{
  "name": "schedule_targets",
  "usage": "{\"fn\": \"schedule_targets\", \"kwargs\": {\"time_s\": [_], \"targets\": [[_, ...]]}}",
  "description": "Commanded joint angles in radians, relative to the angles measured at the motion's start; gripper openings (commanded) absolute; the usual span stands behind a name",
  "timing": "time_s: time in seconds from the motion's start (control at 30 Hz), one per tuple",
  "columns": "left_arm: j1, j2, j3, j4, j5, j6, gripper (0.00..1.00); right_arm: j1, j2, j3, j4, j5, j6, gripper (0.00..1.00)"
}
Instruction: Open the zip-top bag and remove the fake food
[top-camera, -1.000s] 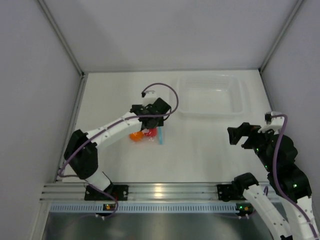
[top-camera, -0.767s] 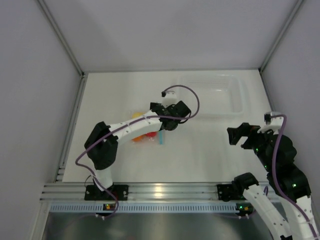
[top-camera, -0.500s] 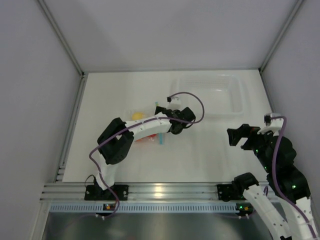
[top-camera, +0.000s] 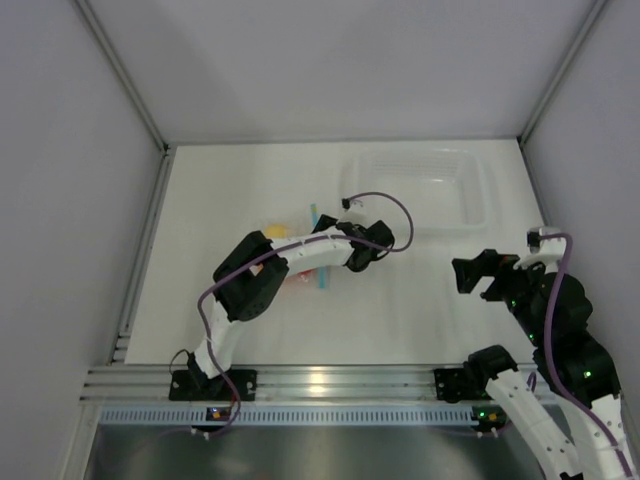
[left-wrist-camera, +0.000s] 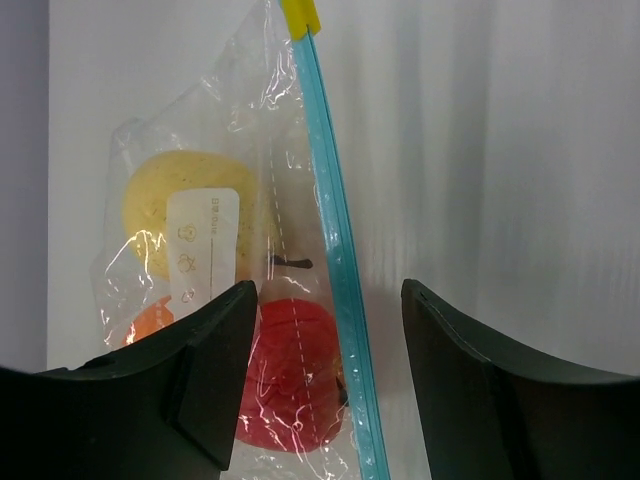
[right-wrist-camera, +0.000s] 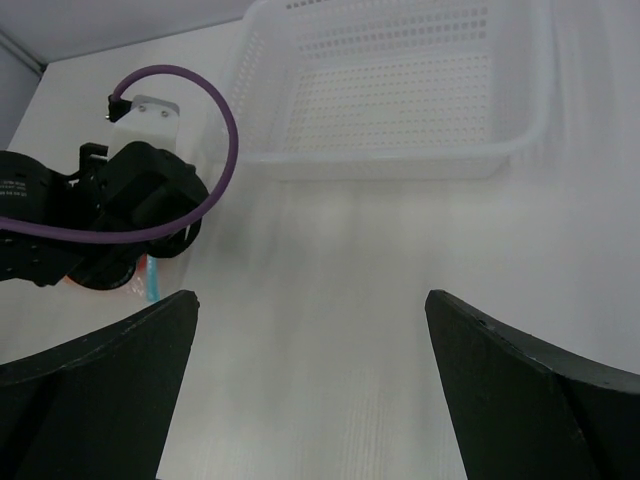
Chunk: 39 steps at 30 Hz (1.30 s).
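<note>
The zip-top bag (left-wrist-camera: 235, 110) lies flat on the white table, its light blue zip strip (left-wrist-camera: 335, 250) running away from the left wrist camera to a yellow slider (left-wrist-camera: 300, 15). The fake food is inside: a yellow fruit (left-wrist-camera: 150, 195), a red one (left-wrist-camera: 295, 370) and an orange one (left-wrist-camera: 150, 320). My left gripper (left-wrist-camera: 328, 290) is open, its jaws either side of the strip and the red fruit with a gap on both sides. In the top view the bag (top-camera: 290, 272) lies mostly under my left arm. My right gripper (top-camera: 478, 272) hangs open and empty, right of the bag.
A clear perforated basket (top-camera: 415, 228) stands at the back right, and the right wrist view shows the same basket (right-wrist-camera: 390, 160) ahead. My left wrist with its purple cable (right-wrist-camera: 130, 200) is at the left of that view. Grey walls enclose the table.
My left arm has swung right, across the bag, its elbow folding in. Its jaws have narrowed around the zip strip. The right arm has stayed put.
</note>
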Motion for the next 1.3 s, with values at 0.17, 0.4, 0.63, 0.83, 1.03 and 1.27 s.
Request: {"fn": "schedule_targets", "kwargs": {"time_s": [0.17, 0.4, 0.63, 0.83, 1.03, 1.27], "targets": [[0.023, 0.050, 0.043, -0.003, -0.053, 0.020, 0.46, 0.009, -0.015, 0.012, 0.059, -0.027, 0.015, 0.99], [0.028, -0.001, 0.012, -0.003, -0.063, 0.008, 0.08, 0.009, -0.017, -0.001, 0.063, -0.038, 0.017, 0.99], [0.039, -0.114, -0.002, 0.049, 0.005, 0.150, 0.00, 0.009, -0.012, -0.023, 0.076, -0.045, 0.018, 0.99], [0.081, -0.315, -0.068, 0.108, 0.255, 0.297, 0.00, 0.009, -0.010, -0.026, 0.088, -0.059, 0.020, 0.99], [0.082, -0.560, -0.135, 0.104, 0.512, 0.388, 0.00, 0.009, 0.005, -0.034, 0.138, -0.209, -0.008, 0.99], [0.082, -0.862, -0.215, 0.101, 0.850, 0.492, 0.00, 0.009, 0.045, -0.073, 0.318, -0.677, 0.003, 0.99]]}}
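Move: The blue zip strip runs fore and aft beneath my half-open left fingers, its middle about 1 cm ahead, 1 cm left and 2 cm below. Inside the bag, the red apple is some 3 cm back and 5 cm left, the yellow fruit roughly 3 cm ahead and 12 cm left. The strip's yellow tab sits about 10 cm ahead, 2 cm left. From my right hand the strip lies about 18 cm ahead, 34 cm left, 22 cm below. I ease my left hand down and a touch left and pinch the blue zip strip near its middle. Then I lift it about 18 cm, drawing back some 7 cm late in the rise while the hand turns clockwise and rolls left side down. Near the end my right hand, wide open, swings left about 6 cm towards the bag, turning counter-clockwise. ##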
